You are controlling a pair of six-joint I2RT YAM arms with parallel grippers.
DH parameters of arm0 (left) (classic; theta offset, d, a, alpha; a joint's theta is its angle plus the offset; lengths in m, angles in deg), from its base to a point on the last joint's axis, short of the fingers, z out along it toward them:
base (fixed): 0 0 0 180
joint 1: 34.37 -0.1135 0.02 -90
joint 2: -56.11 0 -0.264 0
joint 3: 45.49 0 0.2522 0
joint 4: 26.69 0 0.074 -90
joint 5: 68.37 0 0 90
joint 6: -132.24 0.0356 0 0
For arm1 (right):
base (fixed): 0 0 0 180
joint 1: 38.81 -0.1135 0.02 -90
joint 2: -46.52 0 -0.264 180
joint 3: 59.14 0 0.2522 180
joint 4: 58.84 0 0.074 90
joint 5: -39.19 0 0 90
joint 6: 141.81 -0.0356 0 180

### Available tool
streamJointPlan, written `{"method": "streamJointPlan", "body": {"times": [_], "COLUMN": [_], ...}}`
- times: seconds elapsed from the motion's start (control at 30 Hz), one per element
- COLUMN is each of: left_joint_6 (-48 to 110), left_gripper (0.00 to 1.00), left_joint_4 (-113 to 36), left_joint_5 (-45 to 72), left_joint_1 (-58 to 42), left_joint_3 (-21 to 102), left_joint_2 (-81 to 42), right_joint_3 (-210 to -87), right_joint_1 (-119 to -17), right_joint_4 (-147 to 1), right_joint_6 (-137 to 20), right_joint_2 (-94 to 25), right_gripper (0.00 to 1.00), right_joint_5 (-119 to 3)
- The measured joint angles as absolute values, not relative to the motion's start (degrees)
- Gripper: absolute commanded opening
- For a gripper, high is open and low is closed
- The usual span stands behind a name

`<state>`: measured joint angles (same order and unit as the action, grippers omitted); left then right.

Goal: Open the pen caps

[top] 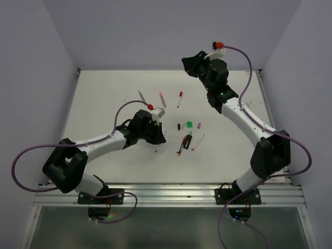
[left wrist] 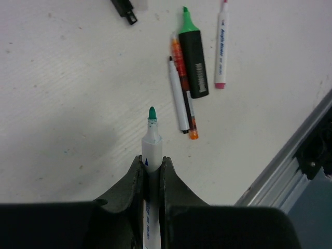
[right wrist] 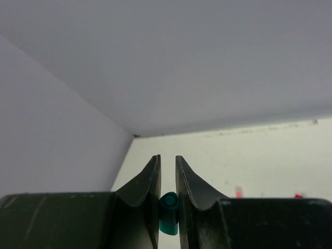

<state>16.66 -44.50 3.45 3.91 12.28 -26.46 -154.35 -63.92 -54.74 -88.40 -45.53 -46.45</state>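
A whitish pen with a bare teal tip [left wrist: 152, 136] sticks out between the fingers of my left gripper [left wrist: 152, 162], which is shut on its barrel low over the table; from above, that gripper [top: 157, 136] is left of centre. My right gripper [right wrist: 167, 162] is shut on a small teal cap [right wrist: 169, 211]. It is raised near the back wall [top: 191, 63]. Loose caps lie mid-table: black [top: 179, 126], bright green [top: 190, 124], magenta [top: 199, 125]. An uncapped green-and-black highlighter [left wrist: 193, 62] lies with an orange-ended pen [left wrist: 185, 98], a black-tipped pen [left wrist: 177, 96] and a pink pen [left wrist: 221, 46].
Three more pens lie toward the back of the table: a whitish one [top: 141, 96], a pink one [top: 162, 98] and a red one [top: 180, 98]. A metal rail [top: 171, 193] runs along the near edge. Walls close in the table at the back and both sides.
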Motion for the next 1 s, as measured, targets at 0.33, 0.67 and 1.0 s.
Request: {"method": "streamJointPlan", "body": {"times": [0.33,0.67,1.0], "left_joint_6": [13.29,11.37,11.35], "left_gripper": [0.0,0.0,0.0], "left_joint_4": [-49.99,-51.34,-52.2], "left_joint_5": [16.43,19.1,19.34], "left_joint_1": [3.89,3.89,3.91], "left_joint_3": [13.66,12.98,12.28], "left_joint_2": [-30.3,-30.17,-29.91], "right_joint_3": [-150.78,-146.76,-147.2], "right_joint_1": [-67.94,-74.65,-77.12], "right_joint_4": [-72.46,-80.02,-86.12], "right_joint_6": [-87.57,-87.38,-87.64], "right_joint_2": [-51.83,-61.8,-66.08], "right_gripper": [0.0,0.0,0.06], "right_joint_5": [-48.33,-43.87,-35.28]}}
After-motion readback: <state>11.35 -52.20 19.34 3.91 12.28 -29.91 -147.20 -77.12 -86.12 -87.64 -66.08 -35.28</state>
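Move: From the right hand, holding the teal cap high up, the black cap on the table lies about 8 cm back, 2 cm left and 38 cm below; the green cap is 7 back and 3 right, the pink cap 8 back and 8 right. The left hand grips the uncapped pen; its clear table spot is 1 cm ahead, 5 left, some 7 below, with the orange pen 3 ahead and 10 right, the green highlighter 6 ahead and 13 right. Right hand swoops teal cap 35 cm down towards black cap; left shifts pen 5 cm left and down. ##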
